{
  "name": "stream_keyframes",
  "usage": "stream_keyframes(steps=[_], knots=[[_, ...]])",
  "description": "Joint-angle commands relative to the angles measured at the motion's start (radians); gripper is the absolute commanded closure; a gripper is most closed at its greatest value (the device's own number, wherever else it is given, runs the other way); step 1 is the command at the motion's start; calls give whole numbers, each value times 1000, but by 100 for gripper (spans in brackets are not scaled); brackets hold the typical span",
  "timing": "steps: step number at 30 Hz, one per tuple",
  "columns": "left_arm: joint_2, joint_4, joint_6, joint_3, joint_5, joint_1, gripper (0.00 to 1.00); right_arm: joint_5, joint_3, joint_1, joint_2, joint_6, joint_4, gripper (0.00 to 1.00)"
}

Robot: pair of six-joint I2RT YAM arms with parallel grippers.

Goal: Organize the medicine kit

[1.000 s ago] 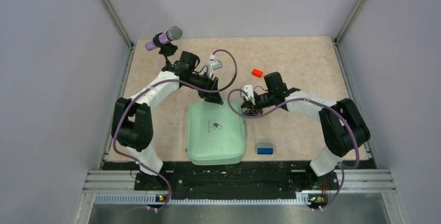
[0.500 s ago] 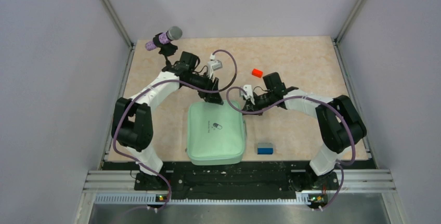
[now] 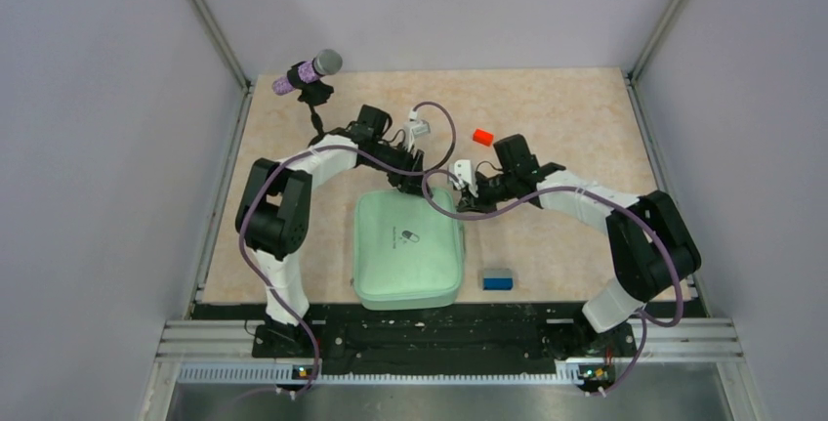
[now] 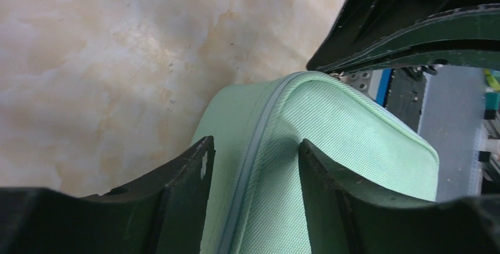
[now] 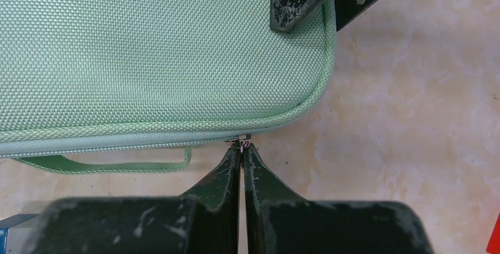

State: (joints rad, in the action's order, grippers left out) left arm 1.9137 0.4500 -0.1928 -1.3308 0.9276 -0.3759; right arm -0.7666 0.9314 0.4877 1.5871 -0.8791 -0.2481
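Note:
The medicine kit [image 3: 406,250], a pale mint-green fabric case with a zip round its edge, lies shut near the table's front. My left gripper [image 3: 410,185] stands open at its far edge; in the left wrist view the gripper [image 4: 253,148] straddles the zip seam of the kit [image 4: 354,130]. My right gripper [image 3: 461,204] sits at the kit's far right corner. In the right wrist view that gripper [image 5: 242,149] is shut on the small metal zip pull [image 5: 240,142], against the side of the kit [image 5: 147,48].
An orange-red block [image 3: 481,136] lies behind the right gripper. A blue block [image 3: 498,279] sits right of the kit near the front edge. A purple and grey cylinder [image 3: 308,71] stands on a mount at the back left corner. A green loop strap [image 5: 100,164] hangs from the kit's side.
The left arm has swung right and brought its gripper onto the kit's far edge, jaws wider. The right gripper has gone from open to shut on the zip pull.

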Motion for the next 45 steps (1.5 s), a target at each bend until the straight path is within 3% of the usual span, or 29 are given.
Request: stream_keyframes(steps=[1,5,12,25,33,40,43,45], knots=[[20,4,-26,-31,113,-25,44,37,48,7,-41,9,69,100],[29,25,-62,-4,125,-32,56,66,48,9,-31,29,121,100],[17,66,-101,-7,50,-31,100,84,60,16,-33,38,124,100],[-167,-232,231,164,-180,205,100,130,-128,26,-253,-242,-189,100],[-349,-360,387,365,-371,231,100,132,-172,38,-328,-296,-340,100],[-531,-336,615,516,-791,295,100,93,-189,49,-378,-216,-377,100],[-551,-335,737,576,-771,360,100,54,-203,51,-373,-85,-293,100],[-578,-394,793,636,-678,390,100,38,-211,52,-362,4,-216,100]])
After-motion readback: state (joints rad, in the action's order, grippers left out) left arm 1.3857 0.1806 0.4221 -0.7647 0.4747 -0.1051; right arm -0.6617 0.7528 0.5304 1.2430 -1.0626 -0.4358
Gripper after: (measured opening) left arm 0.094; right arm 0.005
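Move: The medicine kit's far rim lies practically between the left fingers, about 1 cm back, 1 cm right and 1 cm below; the kit's middle is some 14 cm back and 4 cm left, 5 cm below. The right hand already holds the zipper pull at the far right corner, and the kit's near right corner lies about 21 cm straight back of that hand. From the right hand, the strap loop is some 7 cm back and 1 cm right, and the blue-grey box 18 cm back and 10 cm right, about 5 cm lower. The left hand closes its open fingers on the kit's far rim, pinches it, and swings it some 15 cm to the left, bowing a little forward on the way and turning about 50 degrees counter-clockwise. The right hand keeps the zipper pull pinched, almost still until the left hand starts its swing, then draws back about 6 cm and right 4 cm, a touch higher, so that the kit's side is led past the pull. ##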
